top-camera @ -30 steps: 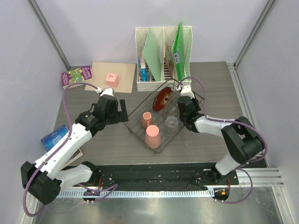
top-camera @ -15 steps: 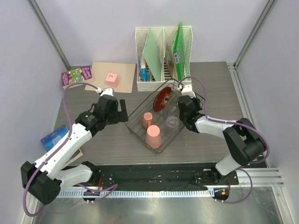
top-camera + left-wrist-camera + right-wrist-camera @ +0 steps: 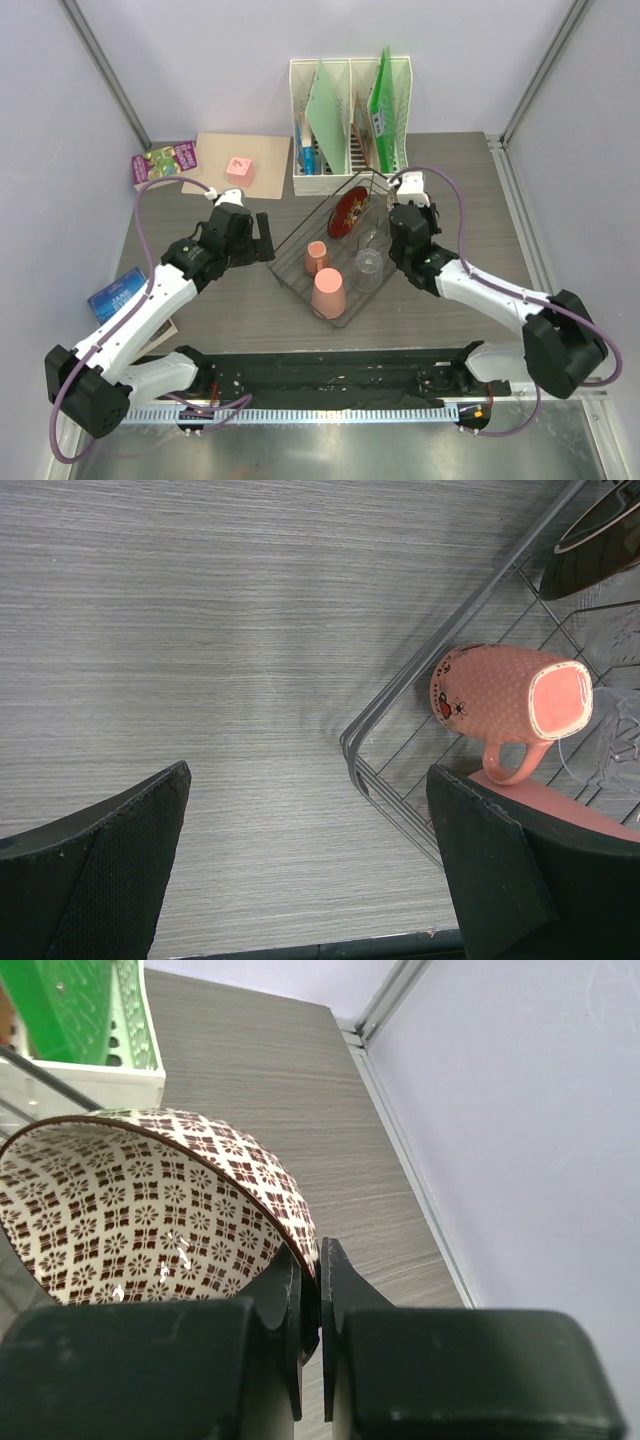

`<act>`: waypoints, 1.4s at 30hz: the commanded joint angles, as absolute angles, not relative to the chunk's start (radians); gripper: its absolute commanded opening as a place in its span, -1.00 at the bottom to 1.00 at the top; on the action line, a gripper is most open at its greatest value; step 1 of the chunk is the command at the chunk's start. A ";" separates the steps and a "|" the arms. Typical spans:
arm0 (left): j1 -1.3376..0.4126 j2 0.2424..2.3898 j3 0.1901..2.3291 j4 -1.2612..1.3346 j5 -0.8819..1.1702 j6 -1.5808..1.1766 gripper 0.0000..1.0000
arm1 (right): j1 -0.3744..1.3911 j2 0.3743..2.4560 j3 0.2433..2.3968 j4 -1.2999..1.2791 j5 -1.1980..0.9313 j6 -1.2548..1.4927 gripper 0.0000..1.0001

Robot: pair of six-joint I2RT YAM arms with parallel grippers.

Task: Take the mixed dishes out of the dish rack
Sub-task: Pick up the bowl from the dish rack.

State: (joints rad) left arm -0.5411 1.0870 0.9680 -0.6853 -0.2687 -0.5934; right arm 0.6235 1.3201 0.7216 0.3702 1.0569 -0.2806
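The black wire dish rack [image 3: 290, 256] [image 3: 400, 690] holds a small pink cup [image 3: 315, 256] [image 3: 510, 705] with a handle. Also in it are a larger pink cup [image 3: 327, 293] [image 3: 590, 815], a clear glass [image 3: 367, 268] [image 3: 615, 740] and a red plate [image 3: 347, 212] [image 3: 590, 555] on edge. My left gripper [image 3: 264, 237] [image 3: 310, 880] stands open just outside the rack's left rim, nothing between its fingers. At the rack's back right, my right gripper [image 3: 392, 212] [image 3: 320, 1260] is shut on the rim of a cream bowl [image 3: 150, 1210] with dark red flowers. From above, the wrist hides that bowl.
A white file holder [image 3: 350, 120] [image 3: 90, 1080] with green folders stands just behind the rack. A pink cube [image 3: 240, 170] on a tan board, a purple book [image 3: 165, 160] and a blue book [image 3: 118, 292] lie to the left. The table's right edge rail [image 3: 400, 1150] runs beside the right gripper.
The right gripper's jaws have closed on the bowl's rim. Its wrist has shifted slightly right and back, and its elbow has swung out to the right. The left arm has not moved.
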 commanded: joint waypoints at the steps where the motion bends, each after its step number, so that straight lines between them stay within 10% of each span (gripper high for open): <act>1: -0.543 1.081 0.968 -0.670 -0.279 -0.588 0.99 | 0.653 1.166 0.863 0.199 1.053 -0.090 -0.98; 9: -0.543 1.028 0.962 -0.640 -0.299 -0.606 0.99 | 0.644 1.101 1.205 -0.415 0.494 0.403 -0.98; 22: -0.543 0.835 1.061 -0.500 -0.068 -0.554 0.99 | 0.644 1.253 1.276 -0.393 -0.101 0.629 -0.98; 42: -0.647 1.040 1.175 -0.552 -0.147 -0.514 0.92 | 0.770 1.443 1.384 -0.434 -0.005 0.597 -0.98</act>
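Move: The right hand already holds the bowl by its rim, and the waiting open left gripper is about 46 cm to its left, 9 cm back and a little lower. Below the way there, counted from the right hand, stand the red plate 19 cm left and 2 cm ahead, the clear glass 13 cm left and 13 back, and the small pink mug 26 cm left and 9 back. From the left hand the bowl lies some 39 cm right, 11 cm ahead. Keeping its pinch on the bowl's rim, the right hand climbs about 13 cm, swings some 24 cm left over the rack towards the left gripper, easing back a little and sinking to near its starting height, while it rolls its left side up and tips down. The left hand, fingers wide, rises about 14 cm, tilts up, then sinks slightly as it shifts right towards the bowl. ##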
